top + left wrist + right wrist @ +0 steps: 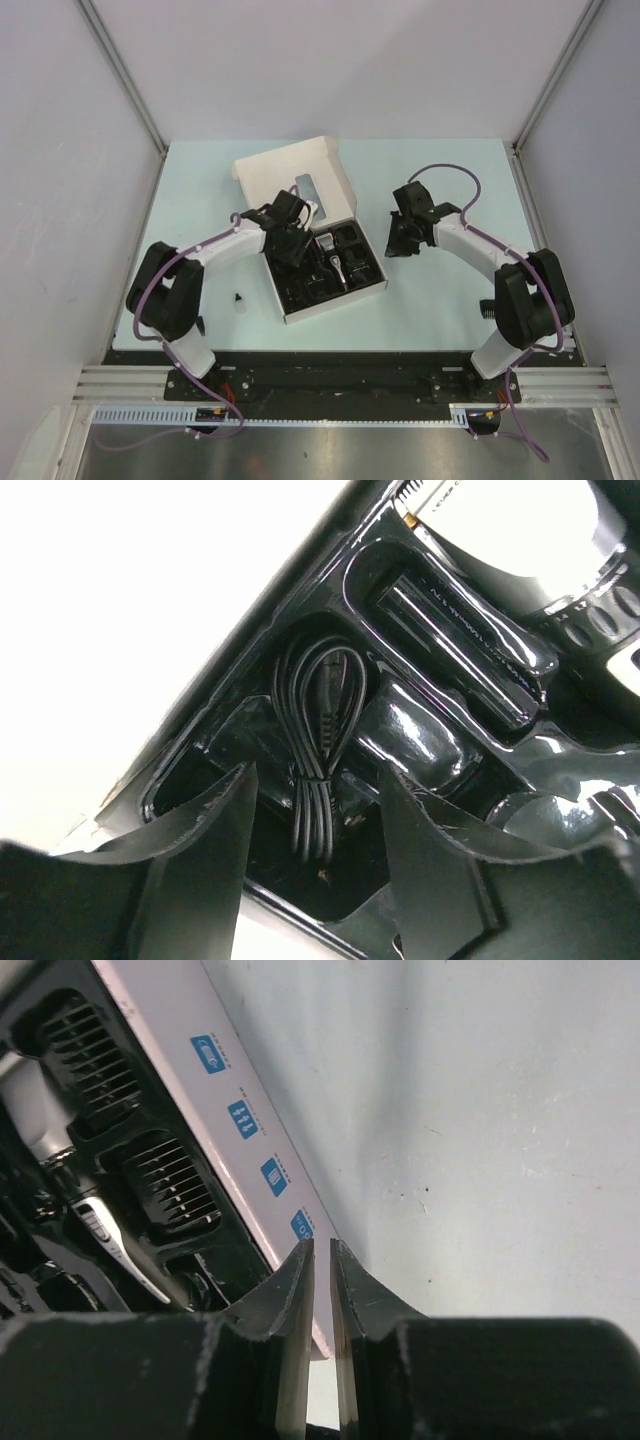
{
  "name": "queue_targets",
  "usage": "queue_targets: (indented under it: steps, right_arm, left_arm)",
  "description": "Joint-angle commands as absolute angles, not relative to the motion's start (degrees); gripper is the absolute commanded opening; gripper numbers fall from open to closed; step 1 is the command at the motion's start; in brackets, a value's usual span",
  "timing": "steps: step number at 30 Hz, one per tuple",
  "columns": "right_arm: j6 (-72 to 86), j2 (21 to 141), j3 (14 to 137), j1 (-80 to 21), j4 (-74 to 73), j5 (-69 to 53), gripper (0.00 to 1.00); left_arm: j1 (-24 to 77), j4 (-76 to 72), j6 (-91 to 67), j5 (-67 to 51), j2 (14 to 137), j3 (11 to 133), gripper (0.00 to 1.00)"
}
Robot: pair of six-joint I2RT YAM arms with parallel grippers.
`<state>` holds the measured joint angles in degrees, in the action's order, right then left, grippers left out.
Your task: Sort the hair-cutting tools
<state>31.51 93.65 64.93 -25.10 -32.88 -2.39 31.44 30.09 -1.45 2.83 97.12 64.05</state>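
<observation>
The black tray [372,272] sits in a white box. My left gripper [290,243] hangs over its upper left part. In the left wrist view it [315,775] is open, with its fingers on either side of the coiled black cable [322,710], which lies in a tray pocket. The black-and-silver clipper [520,540] lies at the upper right, and it also shows in the top view [335,258]. A long black piece [460,640] lies in the slot beside it. My right gripper [400,240] is shut and empty just right of the box [322,1245]. Comb guards [165,1185] sit in the tray.
The box's white lid [295,175] stands open behind the tray. Its side wall with blue icons [240,1120] runs close to my right fingers. A small white bottle [238,300] stands on the table left of the box.
</observation>
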Motion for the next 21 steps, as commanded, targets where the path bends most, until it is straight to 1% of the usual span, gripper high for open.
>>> queue_targets:
  steps: [1, 2, 7, 8, 9, 10, 12, 13, 14, 16, 17, 21]
  right_arm:
    - [32.6, 88.1, 65.1, -25.0, -33.4, -0.1, 0.17]
    - [32.7, 87.1, 65.1, -25.1, -33.1, -0.1, 0.18]
    - [30.2, 82.4, 65.1, -27.5, -30.3, 1.7, 0.30]
    - [29.8, 81.1, 65.1, -28.3, -29.1, 1.6, 0.32]
    - [29.4, 80.6, 65.1, -29.2, -28.3, 1.6, 0.38]
    - [28.1, 80.2, 65.1, -30.1, -27.6, 1.6, 0.40]
    - [26.8, 79.5, 65.0, -34.3, -24.7, 1.8, 0.45]
    - [25.8, 79.5, 65.1, -35.9, -23.7, 1.8, 0.46]
    - [25.4, 79.7, 65.2, -38.7, -21.8, 1.9, 0.47]
    - [25.0, 80.6, 65.9, -41.6, -20.0, 2.5, 0.48]
    - [24.1, 81.2, 66.4, -44.4, -18.9, 2.6, 0.49]
    - [21.4, 86.6, 70.0, -50.2, -16.9, 4.3, 0.52]
  left_arm:
    - [31.6, 29.0, 0.4, 5.3, 90.7, 66.8, 0.58]
    - [31.6, 29.0, -1.1, 5.5, 89.6, 66.9, 0.60]
    - [30.9, 28.6, -3.4, 9.3, 81.1, 67.0, 0.65]
    - [29.5, 28.2, -4.2, 11.3, 80.0, 66.5, 0.66]
    - [28.4, 28.0, -6.2, 12.0, 77.6, 66.3, 0.67]
    - [27.0, 27.7, -7.5, 12.5, 76.4, 65.9, 0.68]
    - [21.6, 27.3, -11.8, 12.4, 72.2, 63.9, 0.71]
    - [19.7, 26.7, -13.1, 12.0, 70.8, 63.0, 0.72]
    - [16.0, 26.5, -14.3, 11.4, 69.2, 60.9, 0.77]
    - [13.3, 26.5, -17.4, 12.3, 65.1, 58.9, 0.80]
    - [11.3, 26.4, -18.4, 12.7, 63.8, 56.7, 0.85]
    - [8.6, 26.6, -21.8, 10.9, 58.0, 51.7, 0.91]
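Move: The small bottle stands about 11 cm to the left of my left hand, 9 cm nearer me and a few cm lower. The cable lies right under those fingers, already in its tray well, and the black comb guard is roughly 20 cm left and 14 cm back. From my right hand, just outside the box's right wall, the bottle is some 32 cm left and 11 cm back; the clipper in the tray is about 12 cm left and 2 cm back. I lift my left hand up out of the tray, clear of the cable, about 16 cm, then swing it some 15 cm left past the box, opening the fingers nearly wide and turning the wrist counter-clockwise. My right hand rises beside the box wall, then sweeps about 12 cm left and a little back over the tray towards the bottle side, its fingers opening to half and tilting outward. ##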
